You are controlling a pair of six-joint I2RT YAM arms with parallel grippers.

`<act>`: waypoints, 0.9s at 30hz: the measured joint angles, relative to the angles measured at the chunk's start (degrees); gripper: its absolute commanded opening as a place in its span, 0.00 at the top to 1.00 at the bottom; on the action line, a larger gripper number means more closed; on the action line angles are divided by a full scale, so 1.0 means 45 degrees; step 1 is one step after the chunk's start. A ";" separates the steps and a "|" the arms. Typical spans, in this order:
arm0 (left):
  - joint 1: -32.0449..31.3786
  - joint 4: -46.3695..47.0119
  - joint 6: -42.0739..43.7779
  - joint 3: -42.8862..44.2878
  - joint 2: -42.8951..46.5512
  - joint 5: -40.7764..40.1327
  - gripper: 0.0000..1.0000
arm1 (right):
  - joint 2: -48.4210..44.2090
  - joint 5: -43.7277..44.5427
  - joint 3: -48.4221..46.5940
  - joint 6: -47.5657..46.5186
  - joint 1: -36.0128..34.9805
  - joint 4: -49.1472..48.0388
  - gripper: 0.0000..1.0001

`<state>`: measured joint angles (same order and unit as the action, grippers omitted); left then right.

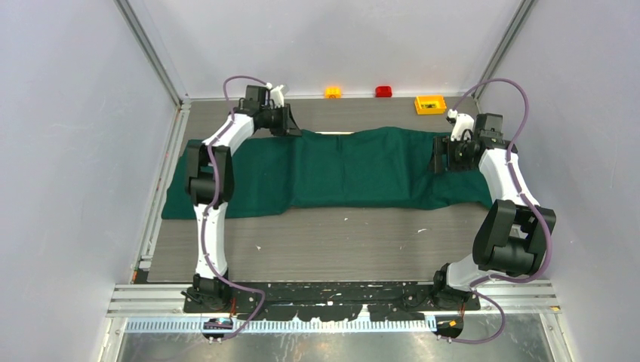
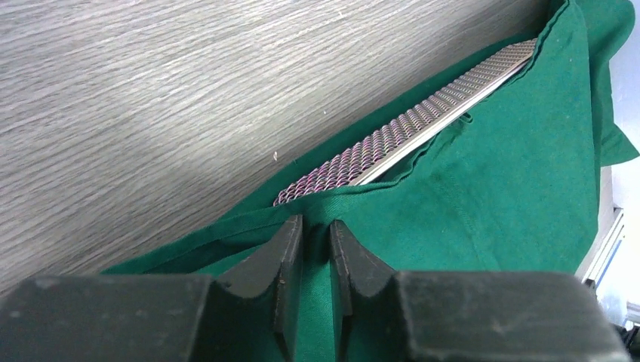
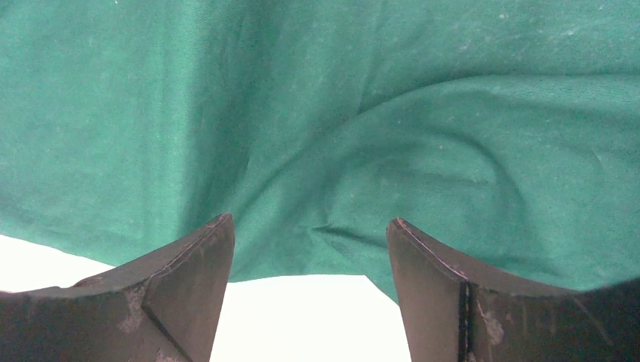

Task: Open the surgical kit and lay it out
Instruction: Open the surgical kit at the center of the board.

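The surgical kit lies wrapped in a dark green drape (image 1: 355,170) across the middle of the table. In the left wrist view a fold of the drape (image 2: 490,196) is lifted off the steel mesh tray (image 2: 407,124), whose edge shows underneath. My left gripper (image 1: 290,124) is at the bundle's far edge, left of centre, its jaws (image 2: 317,226) nearly together with green cloth pinched between them. My right gripper (image 1: 441,162) sits at the bundle's right end, open (image 3: 309,226) just over the drape (image 3: 317,113), gripping nothing. A bright white patch shows below the cloth's edge there. Forceps and tweezers are hidden.
Along the back wall stand a small orange block (image 1: 333,92), a red block (image 1: 384,91) and a yellow box (image 1: 430,104). The drape's left flap (image 1: 177,200) reaches the table's left edge. Grey wood table (image 1: 340,241) lies between the drape and the arm bases.
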<state>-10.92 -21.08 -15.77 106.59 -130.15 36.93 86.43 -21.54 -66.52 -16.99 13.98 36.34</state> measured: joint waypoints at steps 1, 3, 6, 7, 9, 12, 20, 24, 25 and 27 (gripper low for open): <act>0.0015 -0.0073 0.0053 0.0019 0.0019 -0.0005 0.82 | 0.0000 0.0005 0.0000 0.0000 0.0000 0.0019 0.22; 0.0034 -0.0189 0.0185 0.0063 0.0044 0.0000 0.84 | 0.0000 0.0000 0.0000 0.0000 0.0000 0.0039 0.22; 0.0073 -0.0393 0.0296 0.0160 0.0155 -0.0005 0.90 | 0.0000 0.0000 0.0000 0.0000 0.0000 0.0039 0.22; 0.0083 -0.0461 0.0291 0.0209 0.0214 0.0015 0.94 | 0.0000 0.0000 0.0000 -0.0005 0.0000 0.0039 0.22; 0.0083 -0.0578 0.0291 0.0277 0.0403 0.0136 0.99 | 0.0000 0.0000 0.0000 0.0000 -0.0029 0.0039 0.22; 0.0029 -0.0801 0.0345 0.0287 0.0850 0.0355 1.00 | 0.0000 -0.0029 -0.0053 0.0005 -0.0160 0.0053 0.22; -0.0185 -0.1360 0.1622 -0.0491 0.2982 0.1098 1.00 | 0.0015 -0.1005 -0.1141 0.0015 -0.1209 -0.0112 0.21; -0.0495 -0.1710 0.2739 -0.1656 0.4634 0.1243 1.00 | 0.0126 -0.1331 -0.1734 -0.0486 -0.2594 -0.0432 0.20; -0.0607 -0.1807 0.3016 -0.2079 0.5134 0.1248 1.00 | 0.0233 -0.1336 -0.1928 -0.0661 -0.2982 -0.0505 0.20; -0.0797 -0.1904 0.3444 -0.2725 0.5882 0.1239 1.00 | 0.0539 -0.1331 -0.2336 -0.1103 -0.3764 -0.0665 0.20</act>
<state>-14.50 -29.65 -0.27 94.32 -103.68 42.50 88.86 -27.53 -77.03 -21.96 -2.96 33.34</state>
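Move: The left gripper already has the flap's far left corner between its nearly shut tips; the kit's near edge, towards which to peel it, is centred about 26 cm back, 15 cm right and 5 cm lower. The bare tray rim is level with it, some 13 cm right; the blue gadget stands 18 cm ahead and 17 cm left. From the right gripper, the flap's far right corner is about 19 cm ahead, 17 cm left, 5 cm below; the yellow bin lies 33 cm ahead, 5 cm right. Squeeze the left tips fully shut on the flap's corner, lift it straight up at first, then draw it back towards the kit's near side, some 13 cm up and 10 cm back in all, tipping the fingers up and turning clockwise. Shortly after the left starts, swing the open right gripper about 12 cm left, rising and easing forward over the drape towards the flap's far right corner, turning counter-clockwise. ##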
